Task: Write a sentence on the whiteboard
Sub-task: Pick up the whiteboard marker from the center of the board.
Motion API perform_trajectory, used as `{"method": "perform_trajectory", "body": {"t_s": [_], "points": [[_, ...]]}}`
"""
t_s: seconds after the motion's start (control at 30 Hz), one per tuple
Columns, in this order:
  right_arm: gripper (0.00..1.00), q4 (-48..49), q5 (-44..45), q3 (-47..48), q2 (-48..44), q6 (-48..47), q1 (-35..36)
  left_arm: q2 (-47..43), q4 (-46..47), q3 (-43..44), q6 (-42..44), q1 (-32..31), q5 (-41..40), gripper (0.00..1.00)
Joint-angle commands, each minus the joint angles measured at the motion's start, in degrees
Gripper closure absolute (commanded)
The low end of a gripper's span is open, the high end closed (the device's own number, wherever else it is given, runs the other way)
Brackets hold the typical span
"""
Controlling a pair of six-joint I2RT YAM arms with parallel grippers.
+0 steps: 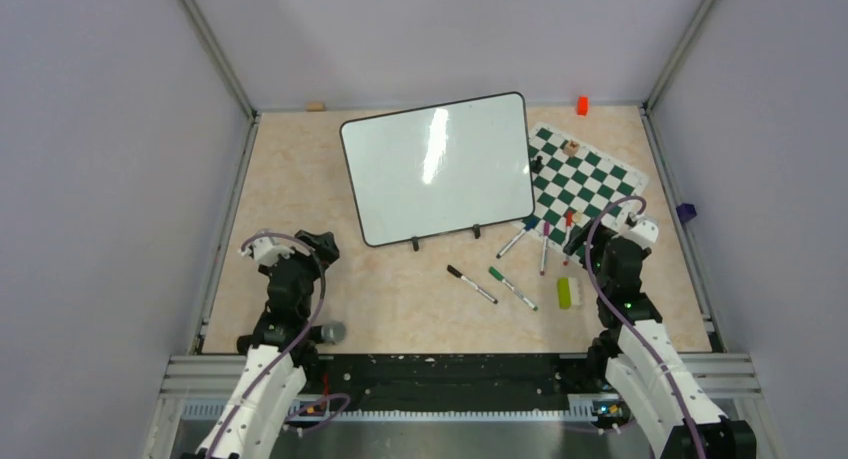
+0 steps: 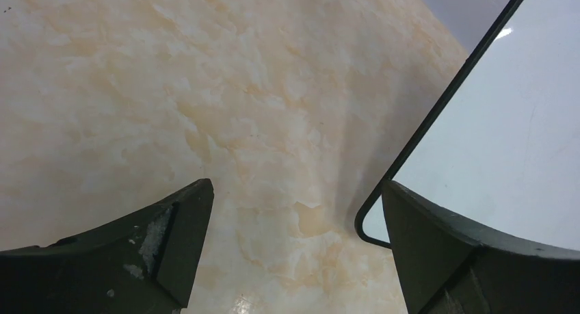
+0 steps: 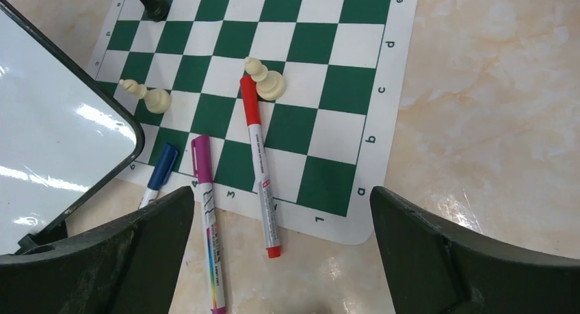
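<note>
The whiteboard stands tilted on small black feet at mid-table; its glossy face is bare white and the sentence is not in view. Its black-framed corner shows in the left wrist view and the right wrist view. My left gripper hangs open over bare tabletop just left of the board's near corner. My right gripper is open above a red marker and a purple marker, holding nothing. A blue marker lies beside them.
A green-and-white chess mat with a few pieces lies right of the board. A black marker, a green marker and a yellow-green eraser lie in front. An orange block sits at the back wall.
</note>
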Motion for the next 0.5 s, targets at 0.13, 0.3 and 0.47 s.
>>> {"method": "perform_trajectory", "body": {"t_s": [0.13,0.3,0.47], "points": [[0.01,-1.33,3.25,3.09,-0.48,2.33,-0.38,-0.89,5.22,1.91,8.47,-0.29,12.64,0.02],[0.01,-5.6,-1.93,6.2,1.12,3.74,-0.4,-0.43,8.73,1.12,10.67,-0.29,21.8,0.01],[0.08,-17.96,-3.65,16.76,9.19,3.41,-0.41,0.48,14.17,-0.53,11.06,-0.29,29.97,0.04]]}}
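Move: The black marker, the likeliest target, lies about 37 cm to the left hand's right, some 8 cm nearer the base and about 11 cm lower; the green marker is 10 cm farther right, about level with the black one. The whiteboard's lower left corner is roughly 4 cm ahead, 11 cm right and 9 cm below that hand. From the right hand, the black marker is some 28 cm left, 8 cm back and 10 cm down. The black marker and the whiteboard's near edge are approached by the left hand, which swings about 6 cm to the right, gathering speed and rising some 2.5 cm, hardly going forward or back. It turns about 20 degrees clockwise as it goes, bringing its fingers round towards the board; they stay wide open and touch nothing. ##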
